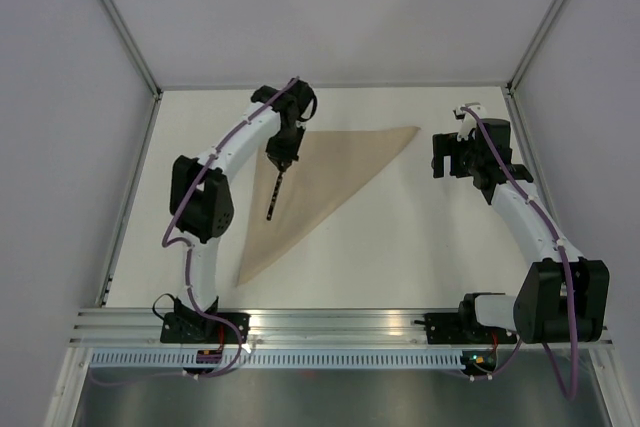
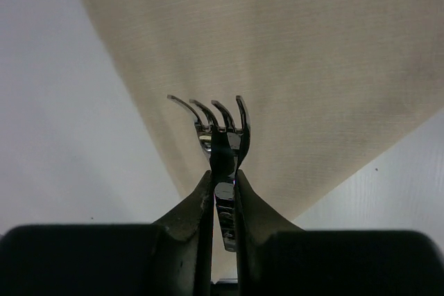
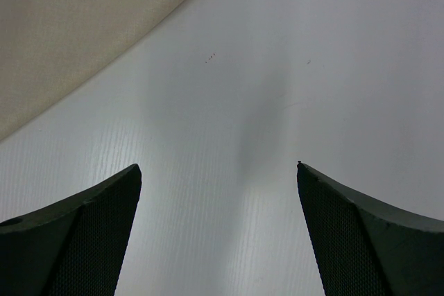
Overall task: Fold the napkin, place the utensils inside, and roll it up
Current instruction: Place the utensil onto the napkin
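Note:
The tan napkin (image 1: 325, 179) lies on the white table folded into a triangle, one tip at the far right and one at the near left. One of the utensils, a shiny metal fork (image 1: 273, 197), hangs over the napkin's left part. My left gripper (image 1: 283, 160) is shut on its neck. In the left wrist view the fork's tines (image 2: 215, 117) stick out past the left gripper (image 2: 223, 175), with the napkin (image 2: 312, 67) beneath. My right gripper (image 1: 446, 154) stands open and holds nothing, just right of the napkin's right tip. In the right wrist view the right gripper (image 3: 218, 168) is over bare table, with the napkin (image 3: 62, 25) at upper left.
White enclosure walls (image 1: 80, 67) close the table on the left, right and back. An aluminium rail (image 1: 340, 325) carrying both arm bases runs along the near edge. Bare white table (image 1: 400, 247) lies between the napkin and the right arm.

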### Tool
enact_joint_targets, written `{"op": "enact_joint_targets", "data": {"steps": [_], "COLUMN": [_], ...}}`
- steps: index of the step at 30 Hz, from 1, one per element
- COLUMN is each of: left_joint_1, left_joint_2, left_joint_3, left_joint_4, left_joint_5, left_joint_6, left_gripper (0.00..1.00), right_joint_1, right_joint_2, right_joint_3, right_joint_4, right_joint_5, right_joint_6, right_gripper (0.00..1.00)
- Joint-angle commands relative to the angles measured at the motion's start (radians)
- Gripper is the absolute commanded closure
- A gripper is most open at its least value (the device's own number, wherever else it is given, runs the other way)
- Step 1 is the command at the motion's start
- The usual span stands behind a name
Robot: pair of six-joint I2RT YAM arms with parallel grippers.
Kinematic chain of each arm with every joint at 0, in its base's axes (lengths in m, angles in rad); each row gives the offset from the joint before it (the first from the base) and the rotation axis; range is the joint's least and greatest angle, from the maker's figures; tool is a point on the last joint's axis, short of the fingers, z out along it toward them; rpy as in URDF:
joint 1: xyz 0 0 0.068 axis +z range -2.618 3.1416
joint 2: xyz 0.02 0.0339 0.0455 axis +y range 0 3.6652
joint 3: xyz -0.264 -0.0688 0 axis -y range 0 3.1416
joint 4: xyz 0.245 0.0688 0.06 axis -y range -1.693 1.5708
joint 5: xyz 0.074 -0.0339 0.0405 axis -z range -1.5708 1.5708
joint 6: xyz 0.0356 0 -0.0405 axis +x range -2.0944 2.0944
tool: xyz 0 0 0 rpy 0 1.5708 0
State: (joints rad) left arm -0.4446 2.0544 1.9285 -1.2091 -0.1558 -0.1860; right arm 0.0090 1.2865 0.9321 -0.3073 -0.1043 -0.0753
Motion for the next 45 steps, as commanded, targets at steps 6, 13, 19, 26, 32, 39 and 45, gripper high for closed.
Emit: {"op": "enact_joint_targets", "data": {"steps": [6, 13, 19, 26, 32, 39, 45], "left_joint_1": [-0.175, -0.239, -0.256, -0.275, -0.281, -0.293, -0.296], "left_joint_2": [0.180, 0.285, 0.325, 0.326, 0.311, 0.288, 0.308], "left_joint_3": [0.161, 0.245, 0.270, 0.270, 0.277, 0.294, 0.316], "left_joint_4": [-0.104, -0.104, -0.104, -0.089, -0.073, -0.060, -0.055], "left_joint_5": [0.021, 0.052, 0.064, 0.053, 0.074, 0.114, 0.148], "left_joint_6": [0.011, 0.005, 0.025, 0.103, 0.158, 0.240, 0.284], "left_gripper": [0.98, 0.98, 0.98, 0.98, 0.98, 0.98, 0.97], "right_joint_1": [-0.003, -0.003, -0.003, -0.003, -0.003, -0.003, -0.003], "right_joint_2": [0.004, 0.008, 0.011, 0.016, 0.019, 0.025, 0.030], "right_joint_3": [0.016, 0.016, 0.016, 0.016, 0.017, 0.019, 0.017], "right_joint_4": [0.008, 0.008, 0.007, 0.007, 0.008, 0.010, 0.013], "right_joint_5": [0.006, 0.006, 0.009, 0.014, 0.018, 0.021, 0.029], "right_joint_6": [-0.001, -0.001, -0.003, -0.003, -0.004, -0.007, -0.011], "right_gripper": [0.02, 0.02, 0.02, 0.02, 0.02, 0.02, 0.02]}}
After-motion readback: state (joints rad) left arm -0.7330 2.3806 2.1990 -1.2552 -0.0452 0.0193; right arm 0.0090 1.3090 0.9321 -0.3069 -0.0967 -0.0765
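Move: The fork is already in the left hand, its handle trailing back. The middle of the napkin's long folded edge lies about 14 cm to this hand's right, 6 cm back and 12 cm below. Of that same napkin, the far-left corner is some 17 cm ahead and 9 cm left, the near corner about 30 cm back and 11 cm left. From the idle right hand, the middle of the fold is roughly 29 cm left, 5 cm back and 15 cm below. The fork, still pinched near its neck, is carried to the right by about 14 cm and lowered towards the middle of the napkin's folded edge by the left hand, which also draws back slightly. Quick at first, the travel slows low over the cloth, then edges right again with a slight rise while the wrist turns clockwise, some 30 degrees in all. The fingers keep their hold. ##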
